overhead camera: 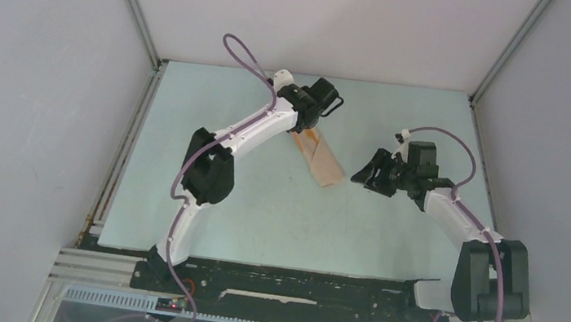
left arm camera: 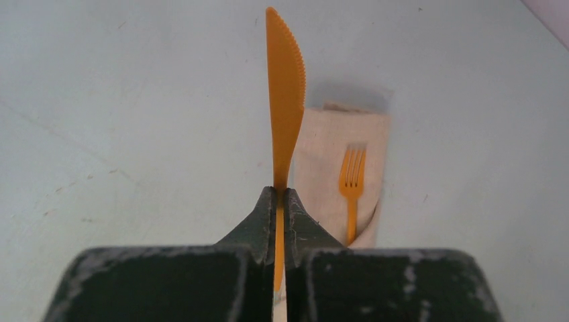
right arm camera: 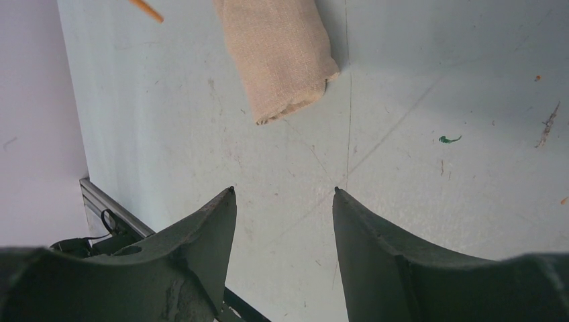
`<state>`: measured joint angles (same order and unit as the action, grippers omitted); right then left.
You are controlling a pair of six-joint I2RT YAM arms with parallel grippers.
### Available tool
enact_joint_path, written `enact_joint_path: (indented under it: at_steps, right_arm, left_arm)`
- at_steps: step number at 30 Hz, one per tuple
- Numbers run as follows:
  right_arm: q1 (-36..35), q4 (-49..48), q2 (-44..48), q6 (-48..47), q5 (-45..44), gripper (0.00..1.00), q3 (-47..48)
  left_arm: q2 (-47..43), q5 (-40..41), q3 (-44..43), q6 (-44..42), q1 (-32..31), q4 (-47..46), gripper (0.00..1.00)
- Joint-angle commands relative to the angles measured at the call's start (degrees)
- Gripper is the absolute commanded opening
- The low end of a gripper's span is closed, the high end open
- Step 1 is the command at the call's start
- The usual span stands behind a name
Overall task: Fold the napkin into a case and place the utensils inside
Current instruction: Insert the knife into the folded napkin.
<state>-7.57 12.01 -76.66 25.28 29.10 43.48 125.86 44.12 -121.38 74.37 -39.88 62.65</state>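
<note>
The napkin is folded into a narrow beige case (overhead camera: 323,164) lying slantwise at mid-table, also seen as the case (left arm camera: 322,161) and the case (right arm camera: 282,54). An orange fork (left arm camera: 351,181) lies on it with tines showing and its handle tucked under a fold. My left gripper (left arm camera: 280,194) is shut on the orange knife (left arm camera: 285,100), which points blade-out just above and left of the case's open end. In the top view the left gripper (overhead camera: 309,129) hovers over the case's far end. My right gripper (right arm camera: 283,191) is open and holds nothing; in the top view this gripper (overhead camera: 364,176) hangs right of the case's near end.
Grey enclosure walls and aluminium posts (overhead camera: 139,20) bound the pale table on three sides. A dark rail (right arm camera: 107,201) marks the table's edge in the right wrist view. An orange utensil end (right arm camera: 146,9) shows left of the case; which utensil it is cannot be told.
</note>
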Motion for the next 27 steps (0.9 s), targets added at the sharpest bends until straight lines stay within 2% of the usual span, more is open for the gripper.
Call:
enact_joint_path:
  at_steps: [1,12,19,27]
  right_arm:
    - [0.28,-2.3,-0.8,0.78,0.54,0.63,-0.31]
    - [-0.31,-3.57,-2.73,1.18,1.19,0.62,-0.41]
    - [-0.58,-3.92,-2.97,1.47,1.67,0.62,-0.33]
    - [-0.6,-3.91,-3.02,1.4,1.56,0.62,-0.4]
  left_arm:
    - [2.98,2.68,-2.72,-5.37,1.9,-6.93,0.0]
    - [8.18,-1.64,-5.77,-3.64,2.71,-13.74,0.0]
    - [10.1,-4.36,-5.93,-1.61,2.74,-13.45,0.0]
    - [10.47,-3.37,-5.66,-1.48,2.64,-13.26,0.0]
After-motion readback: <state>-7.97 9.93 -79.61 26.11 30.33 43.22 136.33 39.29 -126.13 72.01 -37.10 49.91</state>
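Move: The left hand, already pinching the knife with its blade forward, has the folded napkin's middle about 14 cm below it, some 3 cm back and 7 cm to its right; the napkin's far end is roughly 6 cm ahead and 2 cm to the right. The fork, already in the napkin, lies about 1 cm ahead of the hand and 6 cm to its right. From the idle right hand the napkin is some 11 cm ahead, 11 cm left and 9 cm below. Forward and down by about 4 cm each, the left hand carries the knife towards the napkin's far end, then eases some 3 cm to the right while creeping on forward at one height, and finally sinks straight down about another centimetre. The fingers keep their pinch on the knife, with only some 5 degrees of roll; the knife stays clear in the air. ##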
